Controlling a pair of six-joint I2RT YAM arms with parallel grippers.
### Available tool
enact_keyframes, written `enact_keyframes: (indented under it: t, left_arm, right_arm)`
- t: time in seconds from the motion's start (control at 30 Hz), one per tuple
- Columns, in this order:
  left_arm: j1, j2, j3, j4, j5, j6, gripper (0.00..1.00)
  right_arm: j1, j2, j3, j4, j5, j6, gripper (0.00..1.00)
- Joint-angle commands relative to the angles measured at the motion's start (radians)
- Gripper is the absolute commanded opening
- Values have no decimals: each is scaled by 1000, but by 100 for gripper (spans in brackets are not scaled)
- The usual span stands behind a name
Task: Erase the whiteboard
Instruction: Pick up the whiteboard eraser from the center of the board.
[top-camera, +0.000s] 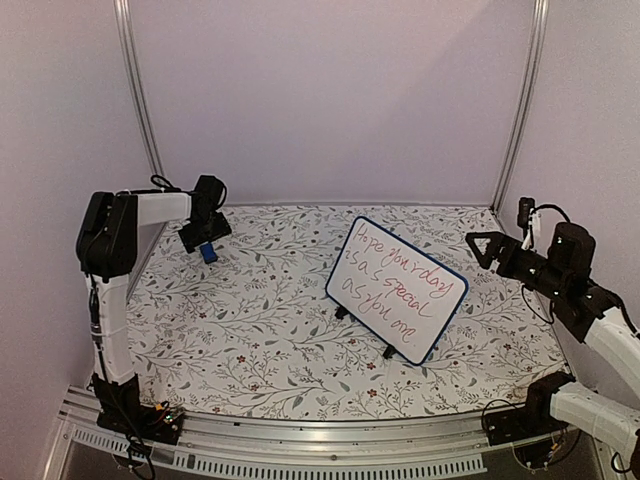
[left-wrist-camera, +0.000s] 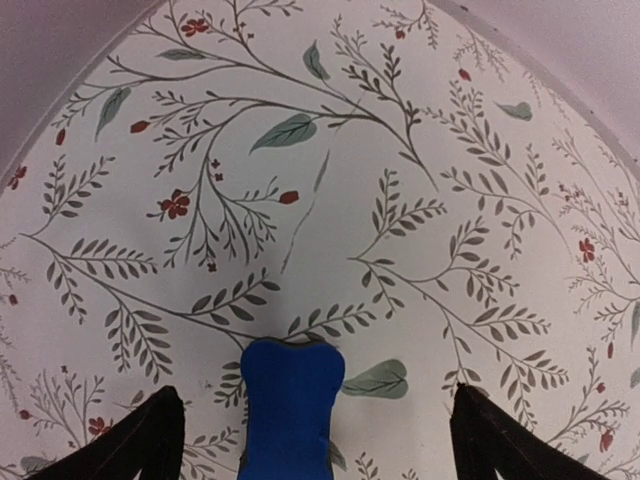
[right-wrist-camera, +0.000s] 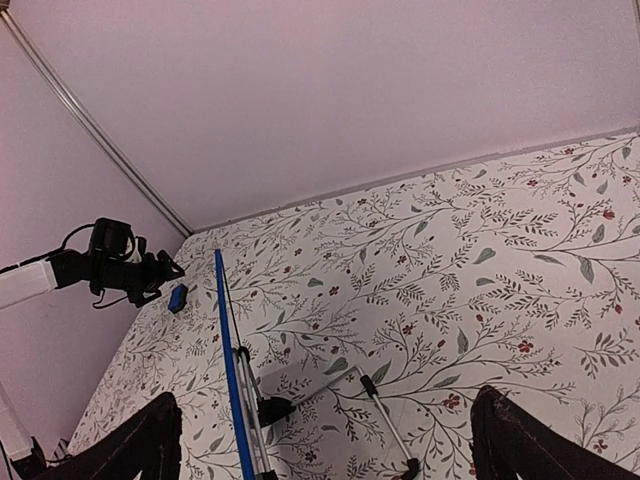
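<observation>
The whiteboard (top-camera: 397, 288) stands tilted on its small black feet right of the middle of the table, its blue frame around reddish handwriting. The right wrist view shows it edge-on from behind (right-wrist-camera: 228, 360). A small blue eraser (top-camera: 208, 252) lies at the far left of the floral table. My left gripper (top-camera: 205, 240) hangs right over it. In the left wrist view the eraser (left-wrist-camera: 291, 405) sits between the wide-apart fingers of the left gripper (left-wrist-camera: 310, 445), with a gap on both sides. My right gripper (top-camera: 482, 247) stands open right of the board, holding nothing.
The board's metal stand legs (right-wrist-camera: 385, 415) reach out behind it toward my right gripper (right-wrist-camera: 325, 450). Pale walls with metal corner posts (top-camera: 138, 100) close in the table on three sides. A metal rail (top-camera: 300, 440) runs along the near edge.
</observation>
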Motion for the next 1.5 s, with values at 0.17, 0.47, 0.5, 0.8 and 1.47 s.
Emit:
enact_keyframes:
  t: [0.17,0.47,0.5,0.8,1.47]
  left_arm:
    - [17,51,7,37,28,101,76]
    - [28,58,-30,66,27,106,60]
    - [27,60,-30,67,31,105,60]
    - [29,71,-39,60,36,96,58]
    - [13,58,-63,69,47,87,44]
  right_arm:
    - [4,-18,-4,20,-3,-10,99]
    - [3,-8,-10,22,-4,-12,99]
    - [4,-8,-10,22,-3,-12,99]
    - [4,2,-9,28,-8,-14,99]
    - [4,10,-10,30,-11,-14,99]
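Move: The whiteboard eraser lies almost straight under the left hand, some 5 cm down and perhaps 1 cm back, midway between the open fingers. The whiteboard on its stand is the only neighbour, about 49 cm to this hand's right and 27 cm nearer the base, its middle some 7 cm higher. From the right hand the eraser is about 64 cm left, 23 cm ahead and 25 cm below. The eraser is straddled by the left hand, which sinks about 4 cm, quickly at first, then slowly, until a finger stands at each side just behind the eraser's far end. The fingers close from nearly wide to a little under half open, leaving hardly any gap beside it; a firm grip can't be made out yet. ##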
